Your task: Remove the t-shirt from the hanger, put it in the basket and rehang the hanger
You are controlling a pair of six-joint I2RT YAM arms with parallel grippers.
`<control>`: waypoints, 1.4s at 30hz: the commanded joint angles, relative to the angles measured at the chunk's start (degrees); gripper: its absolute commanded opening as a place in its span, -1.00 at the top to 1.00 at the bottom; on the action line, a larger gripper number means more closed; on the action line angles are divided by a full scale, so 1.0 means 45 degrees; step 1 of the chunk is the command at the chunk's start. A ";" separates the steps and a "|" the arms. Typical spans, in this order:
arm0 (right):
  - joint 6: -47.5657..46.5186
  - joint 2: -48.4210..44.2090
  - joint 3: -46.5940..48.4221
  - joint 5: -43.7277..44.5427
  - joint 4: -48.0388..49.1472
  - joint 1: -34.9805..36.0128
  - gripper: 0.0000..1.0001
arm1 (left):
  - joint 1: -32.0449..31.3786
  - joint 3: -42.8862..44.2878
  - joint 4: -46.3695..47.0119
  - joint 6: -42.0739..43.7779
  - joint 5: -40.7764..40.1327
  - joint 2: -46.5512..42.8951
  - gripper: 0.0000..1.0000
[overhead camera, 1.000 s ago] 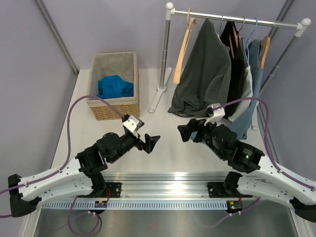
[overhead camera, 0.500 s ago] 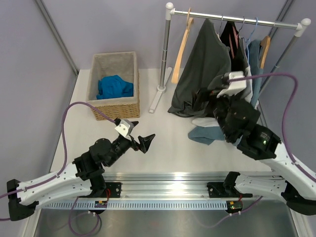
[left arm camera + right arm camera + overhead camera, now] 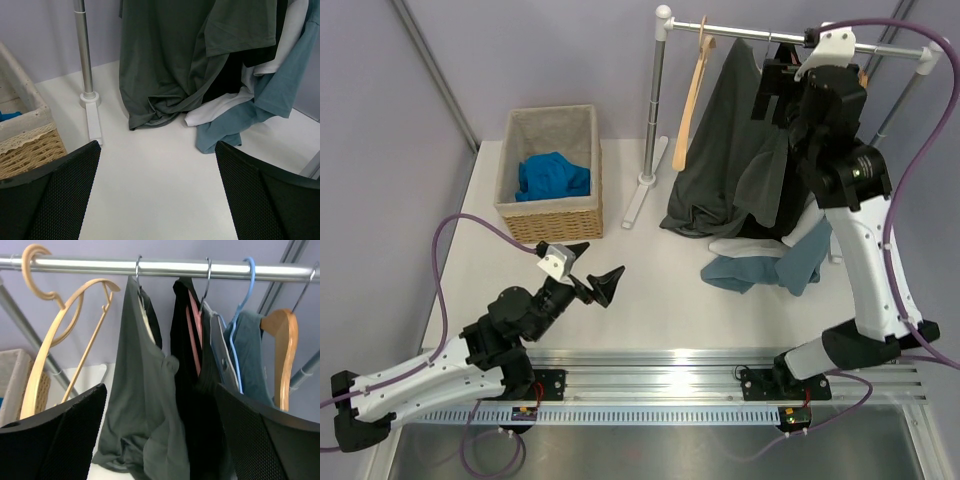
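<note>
A dark grey t-shirt (image 3: 725,150) hangs from a wire hanger on the rack rail (image 3: 790,38), its hem bunched on the table; it shows in the right wrist view (image 3: 142,385) and the left wrist view (image 3: 165,55). Beside it hang a black shirt (image 3: 187,365), a white one and a teal one (image 3: 252,355). My right gripper (image 3: 775,85) is open and empty, raised up by the rail in front of the shirts. My left gripper (image 3: 592,268) is open and empty, well above the table, facing the rack.
An empty wooden hanger (image 3: 688,100) hangs at the rail's left end. A wicker basket (image 3: 552,170) with a blue garment stands at the back left. The rack's post and foot (image 3: 645,180) stand between basket and shirts. Teal and white hems (image 3: 760,265) lie on the table.
My right arm has risen from well above the table up to the rail, in front of the hanging shirts. My left arm has drawn back a little towards the near left.
</note>
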 commanded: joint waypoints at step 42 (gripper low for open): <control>-0.0286 0.4614 0.5167 -0.2360 -0.4134 -0.1494 1.00 | -0.0062 0.0387 0.0172 0.0219 -0.1310 0.0818 -0.98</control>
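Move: The near shoulder of the dark green t-shirt hangs about 6 cm ahead of the right gripper, 1 cm to its left and 8 cm below. The empty wooden hanger is some 14 cm left and 17 cm ahead, about 3 cm lower; the black garment's pink hanger is roughly 4 cm right, 12 cm ahead and 5 cm lower. From the left gripper that shoulder lies about 25 cm ahead, 28 cm right and 14 cm higher. Sink the open right gripper about 9 cm while pushing some 6 cm forward onto the near shoulder of the dark green t-shirt, tipping the fingers down about 20 degrees. Once there, stay almost in place, easing up barely a centimetre as you close the fingers fully to pinch the cloth. Let the idle left gripper settle about 2 cm lower, still open. ##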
